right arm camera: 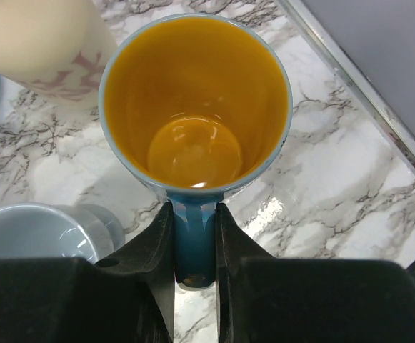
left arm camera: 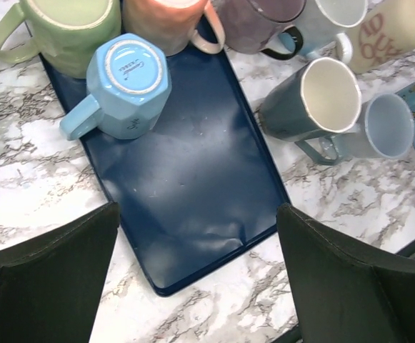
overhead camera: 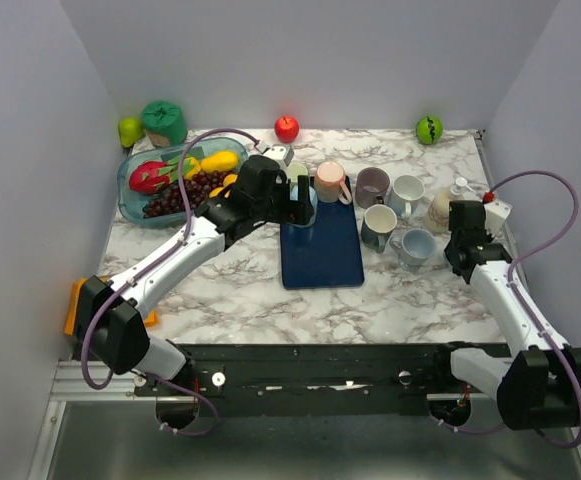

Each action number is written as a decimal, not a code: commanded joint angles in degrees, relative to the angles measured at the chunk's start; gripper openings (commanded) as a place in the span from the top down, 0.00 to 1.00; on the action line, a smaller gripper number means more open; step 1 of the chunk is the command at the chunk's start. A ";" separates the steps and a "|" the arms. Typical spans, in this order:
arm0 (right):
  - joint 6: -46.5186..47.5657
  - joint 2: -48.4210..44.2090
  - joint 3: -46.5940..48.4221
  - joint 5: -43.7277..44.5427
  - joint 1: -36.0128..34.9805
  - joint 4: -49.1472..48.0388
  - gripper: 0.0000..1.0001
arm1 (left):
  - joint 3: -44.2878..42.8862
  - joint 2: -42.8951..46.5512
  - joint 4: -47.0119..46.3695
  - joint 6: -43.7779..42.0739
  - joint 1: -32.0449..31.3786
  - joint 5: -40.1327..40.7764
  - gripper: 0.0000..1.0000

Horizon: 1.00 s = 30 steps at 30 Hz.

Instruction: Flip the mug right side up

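A light blue mug stands upside down, base up, at the far left of the navy tray. My left gripper hovers open over the tray's far left end, close to that mug, with nothing between its fingers. In the top view the left gripper covers the mug. My right gripper is shut on the handle of a teal mug with an orange inside, which it holds up off the marble at the right. In the top view the right gripper hides this mug.
Mugs crowd the tray's far end and right side: green and pink (both upside down), purple, dark grey-blue, pale blue, cream. A fruit-filled container sits at the back left. The table's right edge runs close to the teal mug.
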State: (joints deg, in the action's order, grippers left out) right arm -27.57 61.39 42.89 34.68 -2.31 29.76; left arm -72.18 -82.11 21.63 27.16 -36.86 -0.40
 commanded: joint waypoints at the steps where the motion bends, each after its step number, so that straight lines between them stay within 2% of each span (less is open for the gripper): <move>1: 4.63 1.80 0.44 -0.48 1.34 -13.14 0.99 | 1.52 -1.56 0.00 -2.02 1.09 2.08 0.01; 6: 6.13 4.79 0.43 -2.59 1.60 -15.43 0.99 | 2.22 -2.79 -1.41 -2.98 1.70 2.86 0.01; 12: 6.13 7.08 0.88 -5.05 1.60 -15.17 0.86 | 1.43 -5.61 -3.17 -4.30 1.97 4.53 0.01; 17: 5.78 5.94 0.96 -5.67 1.60 -13.24 0.71 | 2.04 -6.75 -4.31 -6.85 2.14 7.43 0.01; 25: 3.23 1.99 3.77 -5.85 1.60 -4.28 0.52 | 1.87 -10.18 -6.95 -13.44 2.50 10.78 0.01; 30: 1.30 -0.21 5.44 -6.99 1.60 1.52 0.47 | 0.55 -13.77 -7.91 -17.57 3.64 7.44 0.01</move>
State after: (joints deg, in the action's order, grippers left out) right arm -24.14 63.24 45.91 28.40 -1.02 25.76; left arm -70.70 -92.79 15.90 14.74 -34.24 7.53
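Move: Right hand: it still holds the patterned blue mug upright by its handle, just above the table; the spot where the mug's body is to stand lies about 8 cm ahead, 3 cm right and 2 cm lower. The soap bottle stands about 5 cm beyond that spot and 4 cm left of it, the grey mug 4 cm ahead of the hand and 7 cm left. Left hand: the upside-down light-blue mug sits about 12 cm ahead, 2 cm right, 13 cm below; the green mug is 8 cm beyond and 2 cm left of it, the peach mug 6 cm beyond and 6 cm right. Forward about 3 cm and down 2 cm, the right hand eases the patterned blue mug onto the table in front of the soap bottle, turning slightly counter-clockwise, then opens, frees the handle and rises 3 to 4 cm. Down some 7 cm, forward 5 cm and a little left, the wide-open left hand closes in on the upside-down light-blue mug, rolling about 15 degrees left side up, without touching it. ##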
